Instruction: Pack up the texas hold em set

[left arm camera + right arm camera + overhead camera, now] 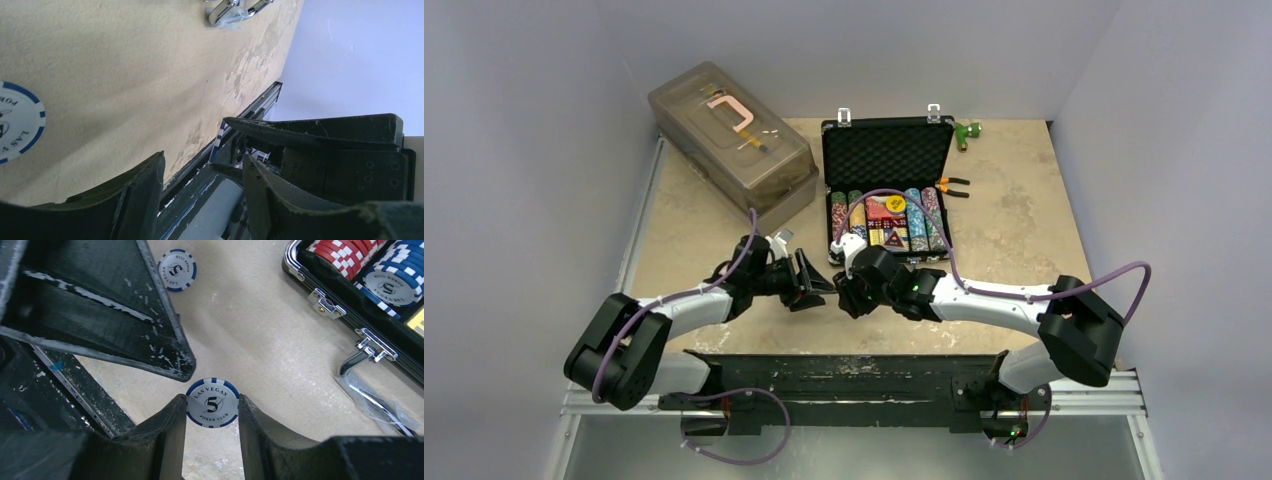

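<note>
The black case [886, 150] of the texas hold em set lies open at the back centre, its tray [887, 222] holding rows of coloured chips, cards and red dice. Both grippers meet just in front of it. My right gripper [212, 406] is shut on a white and blue "5" chip [212, 403], pinched by its edges above the table. My left gripper [204, 156] stands open, facing the right one, with that chip edge-on [217, 144] between its tips and untouched. A second white and blue chip [176, 263] lies flat on the table nearby.
A translucent grey-brown box [729, 140] stands at the back left. Orange-handled pliers [952, 186] and a small green object [967, 131] lie right of the case. The case's silver handle [367, 365] faces the grippers. A metal rail [854, 395] runs along the near edge.
</note>
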Controlling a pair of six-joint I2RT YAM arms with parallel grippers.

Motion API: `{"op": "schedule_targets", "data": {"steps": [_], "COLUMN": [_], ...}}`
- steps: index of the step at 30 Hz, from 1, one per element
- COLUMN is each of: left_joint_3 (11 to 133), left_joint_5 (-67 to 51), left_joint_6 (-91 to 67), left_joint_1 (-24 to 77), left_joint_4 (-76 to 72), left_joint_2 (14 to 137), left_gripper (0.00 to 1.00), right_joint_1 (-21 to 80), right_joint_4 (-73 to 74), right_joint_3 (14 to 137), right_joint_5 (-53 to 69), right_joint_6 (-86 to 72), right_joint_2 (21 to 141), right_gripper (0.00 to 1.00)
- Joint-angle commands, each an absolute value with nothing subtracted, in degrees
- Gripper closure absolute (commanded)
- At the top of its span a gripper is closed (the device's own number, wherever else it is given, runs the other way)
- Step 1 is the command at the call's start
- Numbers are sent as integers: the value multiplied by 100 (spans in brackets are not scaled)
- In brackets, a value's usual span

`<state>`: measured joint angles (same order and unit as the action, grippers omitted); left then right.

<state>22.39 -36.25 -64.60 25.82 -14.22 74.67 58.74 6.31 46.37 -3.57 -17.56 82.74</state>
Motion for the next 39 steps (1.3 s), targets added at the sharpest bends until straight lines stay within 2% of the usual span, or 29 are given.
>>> {"op": "schedule_targets", "data": {"steps": [1, 22, 31, 39], "left_joint_3": [2254, 2074, 2014, 1913], "left_joint_5": [-4030, -4470, -4724, -4822], "left_joint_6": [-6588, -6630, -6818, -7104], "left_joint_1": [2527, 2536, 2547, 2635], "left_joint_4": [-2345, -3206, -3736, -4253], "left_joint_2": [7729, 8393, 8605, 8716], "left_gripper": [45, 61, 63, 76], "right_joint_1": [5845, 5845, 5842, 5836], "right_joint_4": [273, 141, 118, 57], "right_joint_3": [4756, 4956, 5086, 5165], "right_joint_5": [-121, -53, -47, -63], "right_joint_6": [-1548, -1485, -1459, -1481], "right_joint_2": [8157, 8359, 8488, 8621], "right_gripper": [76, 78, 78, 79]}}
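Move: The poker chip to be handed over is pinched in the right fingers, about 5 cm to the right of the left hand, some 1 cm back and 1 cm lower. The place the right hand takes it to, the open left gripper, is accordingly about 5 cm left, 1 cm ahead and 1 cm up from the right hand. The other chip lies on the table roughly 7 cm left of the left hand, 2 cm ahead and 7 cm below. The case's middle is some 18 cm ahead of the left hand, 14 cm to its right and 4 cm lower. Sideways and slowly the two hands close on each other, the left going about 2 cm right with a roll of some 10 degrees, the right carrying the chip about 2 cm left. The left fingers pass either side of the chip's faces and narrow from about half open to a quarter, not yet clearly gripping; the right keeps its pinch on the rim. ##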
